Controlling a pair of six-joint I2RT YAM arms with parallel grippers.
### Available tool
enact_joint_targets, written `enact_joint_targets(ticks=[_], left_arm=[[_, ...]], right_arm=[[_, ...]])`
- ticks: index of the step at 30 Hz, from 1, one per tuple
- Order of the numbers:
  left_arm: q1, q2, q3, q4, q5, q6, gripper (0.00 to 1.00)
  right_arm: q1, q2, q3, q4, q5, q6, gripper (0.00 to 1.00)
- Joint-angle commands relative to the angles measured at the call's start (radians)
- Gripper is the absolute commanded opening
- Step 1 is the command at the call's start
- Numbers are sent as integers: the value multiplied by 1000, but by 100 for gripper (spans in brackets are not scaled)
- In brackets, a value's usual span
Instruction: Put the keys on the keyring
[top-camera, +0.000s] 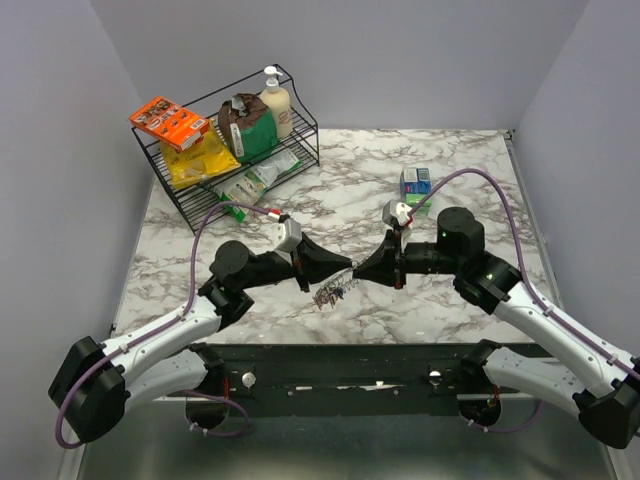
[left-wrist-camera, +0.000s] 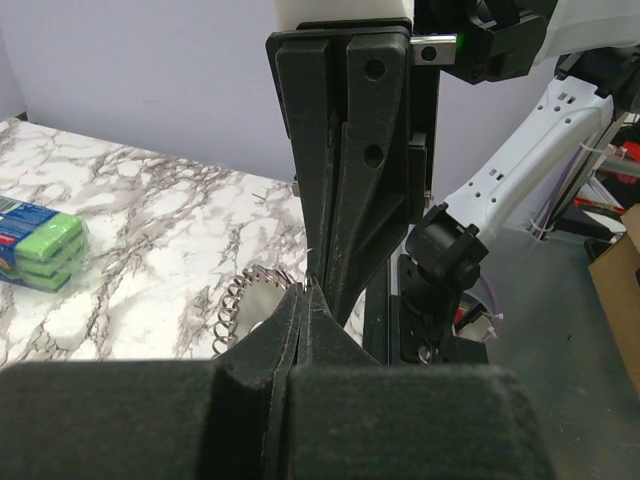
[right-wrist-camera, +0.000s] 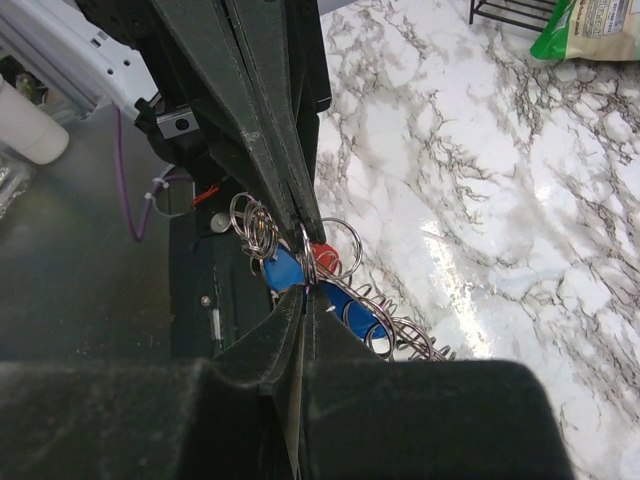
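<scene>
My two grippers meet tip to tip above the table's front middle. The left gripper (top-camera: 345, 268) (left-wrist-camera: 305, 293) is shut, with the coil-like silvery keyring (left-wrist-camera: 243, 300) (right-wrist-camera: 405, 338) running out from its tips. The right gripper (top-camera: 358, 271) (right-wrist-camera: 303, 292) is shut on a thin split ring (right-wrist-camera: 310, 262) standing upright between both sets of fingertips. Under the pinch hang the keys (top-camera: 330, 294): two blue heads (right-wrist-camera: 283, 270) and a red head (right-wrist-camera: 322, 252), with more small rings (right-wrist-camera: 254, 221) bunched beside them. The left gripper's fingers (right-wrist-camera: 250, 100) come down from above in the right wrist view.
A black wire rack (top-camera: 300, 150) with snack packs and a soap bottle (top-camera: 275, 100) stands at the back left. A pack of green and blue sponges (top-camera: 416, 185) (left-wrist-camera: 40, 245) lies at the back right. The table's dark front edge (top-camera: 340, 352) runs just below the grippers.
</scene>
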Motion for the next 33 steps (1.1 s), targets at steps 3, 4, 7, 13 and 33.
enact_joint_targets(ticks=[3, 4, 7, 13, 33], left_arm=[[2, 7, 60, 57, 18, -9, 0], [2, 9, 62, 54, 20, -9, 0], [2, 12, 65, 49, 20, -12, 0], [2, 15, 71, 37, 20, -7, 0], [2, -13, 37, -75, -37, 53, 0]], right_arm=[[-4, 12, -14, 20, -32, 3, 9], [-4, 14, -15, 19, -34, 3, 9], [-4, 17, -15, 19, -38, -3, 9], [-4, 25, -9, 14, -55, -12, 9], [-4, -92, -44, -10, 196, 14, 66]])
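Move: The split ring of the keyring is at the right hand's nearly shut fingertips, roughly 1 cm to their left and level with them; it lies some 1 cm to the right of the left hand, whose shut fingers already hold it. From the right hand, the blue keys hang about 3 cm lower, 3 cm left and 1 cm farther out, and the ringed plate about 5 cm lower, 5 cm left and 2 cm ahead. The split ring stays pinched in the left fingers while the right hand first eases down about half a centimetre, then opens its fingers to over half their range and lets go. As they spread, the right hand backs off to the right and forward, rising slightly, a bit over 1 cm to the right, turning a little clockwise; the left hand sinks some 1.5 cm late on. ##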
